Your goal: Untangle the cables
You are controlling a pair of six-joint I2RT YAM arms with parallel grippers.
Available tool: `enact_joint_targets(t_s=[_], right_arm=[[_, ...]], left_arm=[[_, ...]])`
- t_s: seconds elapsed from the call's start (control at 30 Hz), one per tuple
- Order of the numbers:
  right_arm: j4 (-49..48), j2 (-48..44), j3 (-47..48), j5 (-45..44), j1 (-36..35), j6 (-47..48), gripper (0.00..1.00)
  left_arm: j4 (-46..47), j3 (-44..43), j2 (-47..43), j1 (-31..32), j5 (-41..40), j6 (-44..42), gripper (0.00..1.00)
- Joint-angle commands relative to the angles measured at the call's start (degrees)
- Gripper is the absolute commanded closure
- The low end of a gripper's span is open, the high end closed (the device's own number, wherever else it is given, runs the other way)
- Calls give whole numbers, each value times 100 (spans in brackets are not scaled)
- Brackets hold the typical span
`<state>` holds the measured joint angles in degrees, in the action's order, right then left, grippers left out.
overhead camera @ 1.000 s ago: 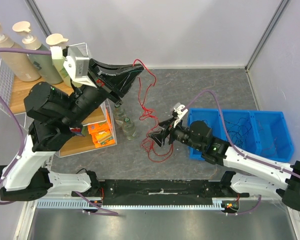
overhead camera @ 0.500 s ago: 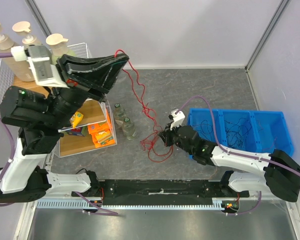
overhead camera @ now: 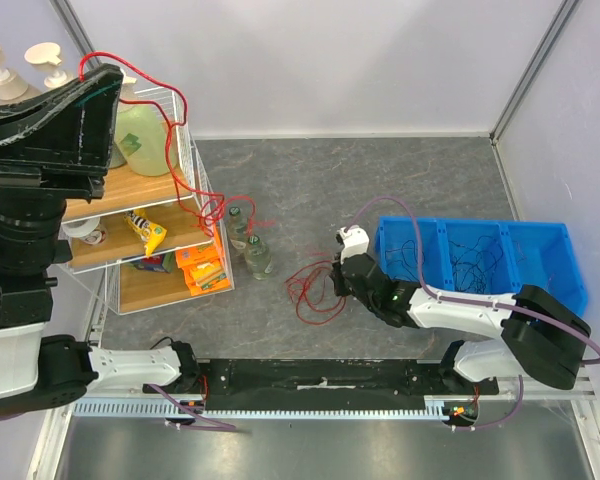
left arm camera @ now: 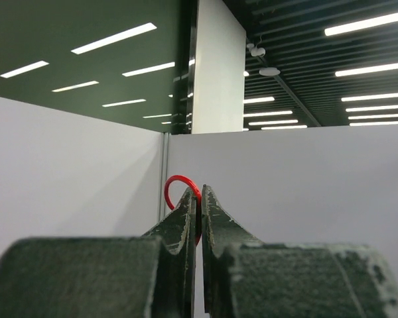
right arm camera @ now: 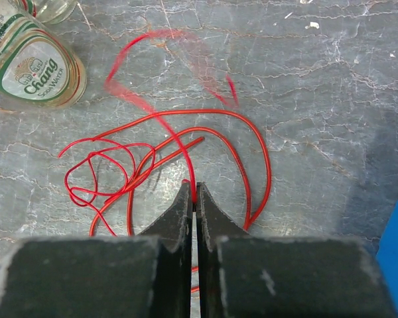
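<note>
A red cable (overhead camera: 185,178) hangs slack from my left gripper (overhead camera: 112,76), raised high at the far left above the shelf, down past the shelf's front to the table. The left jaws are shut on a small red loop (left arm camera: 178,183) of that cable, with the left gripper (left arm camera: 199,193) pointing at the booth wall. On the table lies a loose red tangle (overhead camera: 310,290). My right gripper (overhead camera: 334,284) is low beside it, shut on a red strand (right arm camera: 186,159) at the fingertips of the right gripper (right arm camera: 194,190). More red loops (right arm camera: 109,169) lie flat to its left. Thin black cables (overhead camera: 470,248) lie in the blue bin.
A blue divided bin (overhead camera: 480,222) stands at the right. A wire shelf rack (overhead camera: 180,130) with soap bottles and snack packs fills the left. Two glass bottles (overhead camera: 250,240) stand by the rack, one bottle (right arm camera: 33,63) close to the red loops.
The left arm swung up and leftward, carrying the slack red cable over the shelf. The right gripper shut on a red strand and sank towards the table.
</note>
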<state>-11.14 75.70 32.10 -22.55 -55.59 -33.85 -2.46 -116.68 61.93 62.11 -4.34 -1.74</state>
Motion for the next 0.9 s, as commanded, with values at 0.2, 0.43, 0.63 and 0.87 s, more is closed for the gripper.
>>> enact_joint_targets(t_s=[0.2,0.43,0.63,0.87], right_arm=[[1822,-450,1254,-40,13,387,40],[2949,-1689,1790,311,13,791,13],[3065,-2472,2415,1260,13,1169,2],[2249,-2886,2749,2631,13,1496,3]], left_arm=[[-26,242,161,3,-190,-230,98],[167,927,12,3,-339,-178,98],[141,1823,-304,3,-647,356,98],[-123,2475,-445,3,-1130,1297,98]])
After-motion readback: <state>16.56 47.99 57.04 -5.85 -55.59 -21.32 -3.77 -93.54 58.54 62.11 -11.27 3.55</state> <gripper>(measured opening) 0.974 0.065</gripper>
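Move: The red cable pile lies about 5 cm to the left of the shut right fingers, level with them fore and aft and some 5 cm below. The nearer glass bottle stands about 16 cm left and 4 cm ahead of that hand; the middle of the blue bin is roughly 28 cm right and 4 cm ahead. The left hand, holding red cable high up, has the pile about 13 cm ahead, 13 cm right and 70 cm below. Right fingers open, freeing the red cable, and rise 25 cm; left hand sinks 13 cm rightwards, still keeping hold. ##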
